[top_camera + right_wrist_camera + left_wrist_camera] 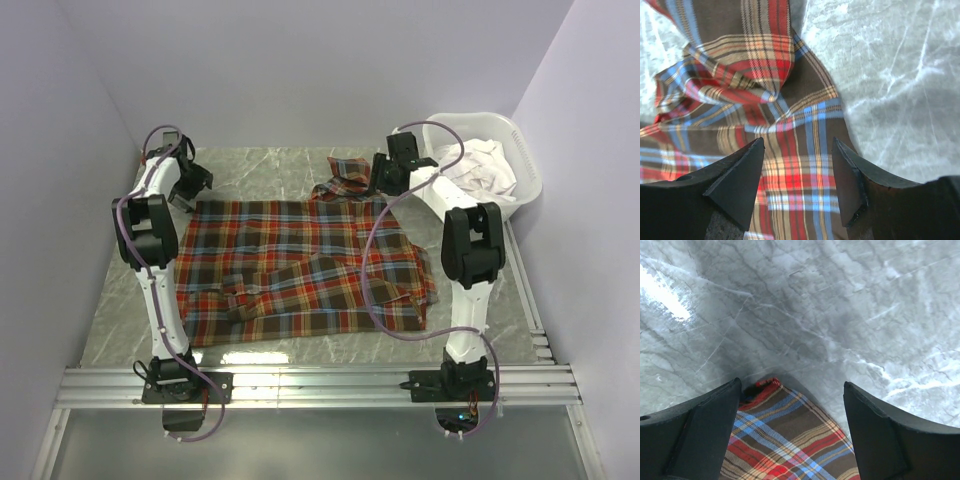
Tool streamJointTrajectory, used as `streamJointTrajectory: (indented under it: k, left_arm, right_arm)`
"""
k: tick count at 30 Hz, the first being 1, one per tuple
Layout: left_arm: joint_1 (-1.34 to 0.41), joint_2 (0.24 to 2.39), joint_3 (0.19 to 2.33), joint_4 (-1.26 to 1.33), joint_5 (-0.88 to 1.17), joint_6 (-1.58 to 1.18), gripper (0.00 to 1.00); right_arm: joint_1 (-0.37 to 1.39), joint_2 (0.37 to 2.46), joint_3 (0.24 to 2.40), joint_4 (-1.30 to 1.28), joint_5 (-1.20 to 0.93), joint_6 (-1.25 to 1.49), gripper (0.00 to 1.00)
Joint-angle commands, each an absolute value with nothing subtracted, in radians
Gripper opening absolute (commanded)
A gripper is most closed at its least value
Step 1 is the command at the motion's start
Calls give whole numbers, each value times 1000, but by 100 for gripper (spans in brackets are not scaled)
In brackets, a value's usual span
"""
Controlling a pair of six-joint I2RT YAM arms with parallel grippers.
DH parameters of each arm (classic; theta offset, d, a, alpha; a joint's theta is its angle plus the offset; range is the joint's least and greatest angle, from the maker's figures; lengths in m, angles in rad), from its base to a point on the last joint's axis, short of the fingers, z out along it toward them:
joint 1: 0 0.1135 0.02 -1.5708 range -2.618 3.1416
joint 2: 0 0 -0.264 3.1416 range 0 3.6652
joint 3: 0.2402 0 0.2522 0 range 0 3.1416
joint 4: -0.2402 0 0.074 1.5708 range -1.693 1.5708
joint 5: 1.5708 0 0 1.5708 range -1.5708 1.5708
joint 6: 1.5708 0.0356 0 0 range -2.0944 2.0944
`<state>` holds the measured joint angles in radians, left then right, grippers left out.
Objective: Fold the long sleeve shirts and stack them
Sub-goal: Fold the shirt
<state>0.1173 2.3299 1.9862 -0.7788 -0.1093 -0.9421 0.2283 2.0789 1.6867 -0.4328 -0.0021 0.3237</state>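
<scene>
One long sleeve shirt (300,265), plaid in red, orange, teal and dark brown, lies spread flat on the marble table (250,165). A sleeve is folded across its front, and a bunched part (345,178) lies at the back. My left gripper (192,186) hovers at the shirt's far left corner. In the left wrist view the left gripper (792,390) is open and that corner (785,440) lies between its fingers, not pinched. My right gripper (385,175) is over the bunched cloth. It (797,145) is open, with plaid cloth (790,180) under the gap.
A white laundry basket (520,140) holding white cloth (485,170) stands at the back right, just beside the right arm. Metal rails (320,385) run along the near edge by the arm bases. Pale walls close in left, back and right.
</scene>
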Motion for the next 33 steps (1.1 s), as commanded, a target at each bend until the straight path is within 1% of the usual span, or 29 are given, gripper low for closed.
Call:
streamJointTrajectory:
  k: [1, 5, 8, 12, 17, 19, 20, 23, 24, 25, 27, 29, 30, 31, 33]
  left_arm:
    - [115, 2341, 2000, -787, -100, -976, 89]
    - [114, 2355, 1979, -790, -113, -974, 88]
    - [110, 2362, 1965, -796, -127, -962, 84]
    - [103, 2362, 1925, -814, -149, -945, 75]
    - [97, 2352, 1890, -830, -179, -910, 73]
    - [97, 2349, 1875, -833, -183, -901, 69]
    - [98, 2350, 1873, -838, -190, -899, 65]
    - [97, 2356, 1873, -853, -202, -885, 57]
    - [95, 2359, 1876, -856, -206, -879, 52]
    - [97, 2362, 1878, -861, -212, -877, 49]
    - [94, 2368, 1885, -873, -218, -862, 40]
    - [91, 2373, 1888, -880, -228, -854, 36]
    - [87, 2376, 1887, -882, -233, -845, 30]
    - [87, 2376, 1885, -882, -235, -841, 26]
    - [84, 2379, 1882, -882, -236, -830, 16]
  right_arm:
    - [222, 2118, 1758, -426, 3, 304, 64]
    - [221, 2152, 1792, -436, 3, 307, 64]
    - [222, 2192, 1828, -460, 14, 317, 64]
    - [222, 2252, 1884, -514, 25, 348, 63]
    - [218, 2309, 1940, -549, 40, 379, 63]
    - [215, 2328, 1962, -568, 46, 390, 63]
    - [215, 2336, 1971, -577, 46, 397, 63]
    - [215, 2355, 1985, -592, 58, 413, 63]
    - [215, 2356, 1983, -594, 58, 416, 63]
    - [216, 2362, 1983, -597, 61, 417, 63]
    - [218, 2365, 1976, -592, 58, 425, 63]
    - [215, 2358, 1961, -580, 60, 433, 62]
    - [215, 2352, 1939, -562, 64, 434, 63]
    - [215, 2336, 1928, -552, 67, 434, 62]
    - [215, 2313, 1911, -534, 80, 439, 62]
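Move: The shirt's far left corner lies about 3 cm back, 1 cm left and 2 cm below the left hand. For the right hand, the shirt's far right corner is some 3 cm ahead, 2 cm right and 8 cm down. The loose sleeve lies roughly 5 cm farther out and 10 cm left of that right-hand corner; the white basket stands about 28 cm right and 8 cm ahead of the right hand. Ease the left gripper back about 3 cm, a little down and left, tilting it slightly while the wide-open fingers close nearly shut around the far left corner. Meanwhile lower the right gripper over the far right corner, about 6 to 7 cm down and a couple forward, tipping the fingers steeper; keep them apart, straddling the cloth beside that corner, and hold there. ##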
